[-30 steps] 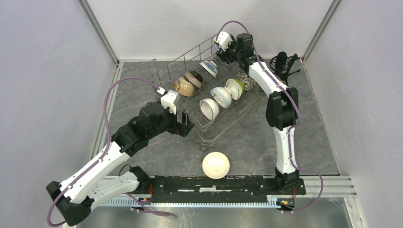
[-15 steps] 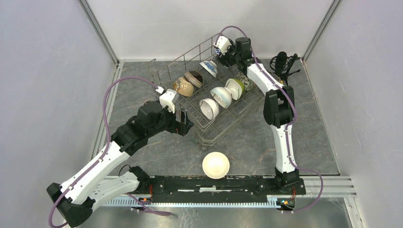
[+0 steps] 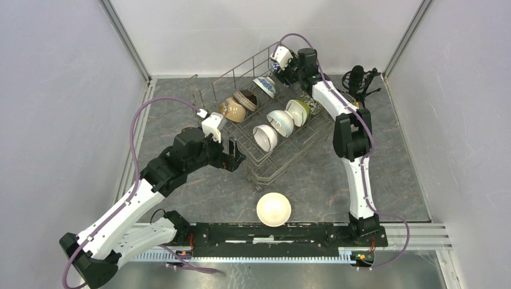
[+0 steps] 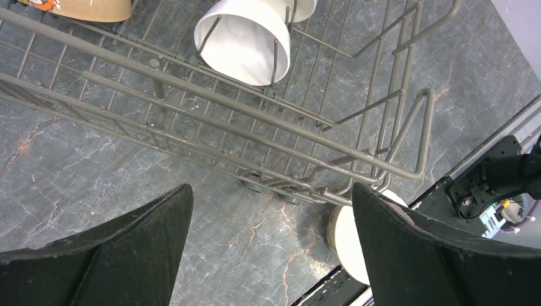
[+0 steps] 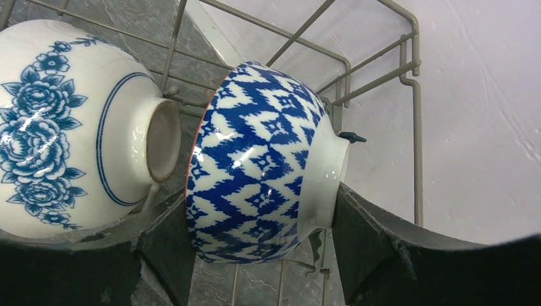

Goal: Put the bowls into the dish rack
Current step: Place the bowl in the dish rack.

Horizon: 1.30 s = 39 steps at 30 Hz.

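The grey wire dish rack [image 3: 263, 170] holds several bowls on edge: tan [image 3: 232, 111], dark brown [image 3: 247, 99], white [image 3: 265, 137], pale blue [image 3: 281, 122], lime green [image 3: 298, 111] and speckled [image 3: 311, 102]. At the rack's far end my right gripper [image 3: 279, 73] [image 5: 258, 191] is shut on a blue-and-white zigzag bowl [image 5: 258, 162], rim against one finger, foot against the other. A floral blue-and-white bowl [image 5: 70, 127] [image 3: 265, 86] rests beside it. My left gripper [image 3: 236, 155] [image 4: 271, 191] stands open and empty by the rack's near corner [image 4: 408, 172]. One white bowl [image 3: 273, 209] [image 4: 348, 239] sits on the table.
A black stand with a round head [image 3: 358, 79] is at the back right, close to the right arm. A black rail [image 3: 271, 232] runs along the near edge just in front of the loose white bowl. Grey walls close in on the left, right and back.
The right gripper has moved down slightly at the rack's far end. The left gripper has stayed still. Only the bowl in the right gripper has changed place.
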Available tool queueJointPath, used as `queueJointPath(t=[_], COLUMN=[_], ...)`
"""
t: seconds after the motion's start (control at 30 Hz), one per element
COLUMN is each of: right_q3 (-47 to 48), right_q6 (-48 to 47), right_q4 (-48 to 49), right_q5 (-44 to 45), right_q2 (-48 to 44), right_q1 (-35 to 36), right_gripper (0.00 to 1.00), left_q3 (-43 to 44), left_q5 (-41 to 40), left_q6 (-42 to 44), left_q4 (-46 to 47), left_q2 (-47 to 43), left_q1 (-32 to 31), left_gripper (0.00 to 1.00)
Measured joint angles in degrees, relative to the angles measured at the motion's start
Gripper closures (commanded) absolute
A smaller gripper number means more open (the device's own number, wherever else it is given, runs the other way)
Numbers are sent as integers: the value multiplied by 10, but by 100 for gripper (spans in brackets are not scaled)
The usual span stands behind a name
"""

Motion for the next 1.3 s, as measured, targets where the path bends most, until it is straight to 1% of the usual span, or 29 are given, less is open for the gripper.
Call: queueJointPath(t=[0.1, 0.13, 0.23, 0.3, 0.33, 0.37, 0.4, 0.67, 0.9, 1.13, 1.3], right_q3=[0, 0, 0, -2, -3, -4, -5, -33, -107, -201, -257], right_q6=[2, 3, 7, 11, 14, 17, 19, 36, 61, 119, 175], right_q4=[1, 2, 3, 5, 7, 11, 15, 92, 134, 200, 246], right_q5=[2, 2, 5, 6, 6, 6, 7, 28, 26, 4, -26], right_q2=[1, 1, 1, 1, 1, 1, 1, -9, -62, -173, -258], right_q1=[0, 0, 0, 0, 0, 0, 1, 0, 0, 0, 0], right_gripper=[47, 40, 32, 23, 17, 4, 2, 2, 2, 3, 6], left_q3=[0, 0, 0, 0, 0, 0, 0, 0, 0, 0, -5], left_q5=[3, 3, 5, 5, 5, 5, 5, 12, 15, 15, 15], left_q6=[0, 0, 0, 0, 0, 0, 0, 0, 0, 0, 0], left_q4=[0, 1, 3, 5, 5, 5, 5, 6, 6, 5, 4], left_q2=[0, 0, 0, 0, 0, 0, 0, 0, -2, -17, -24], left_q1=[2, 2, 3, 3, 4, 5, 5, 8, 10, 10, 10], left_gripper=[0, 0, 0, 0, 0, 0, 0, 0, 0, 0, 0])
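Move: The blue zigzag bowl is already down in the dish rack's far right corner, between the right fingers, its middle about 1 cm ahead, 1 cm left and 1 cm below. The blue flower bowl stands some 6 cm back and 6 cm left, about level in height; the green bowl is roughly 17 cm back, 7 cm right and a couple lower. From the idle left hand the zigzag bowl lies about 40 cm ahead, 17 cm right, 8 cm below. Staying put at first with its grip on the zigzag bowl, the right hand then opens its fingers wide and lets go. It eases a centimetre or so forward and up, then climbs away quickly, to about 16 cm above its start and some 7 cm back, clear of the rack, the fingers tipping upward by roughly 20 degrees. ##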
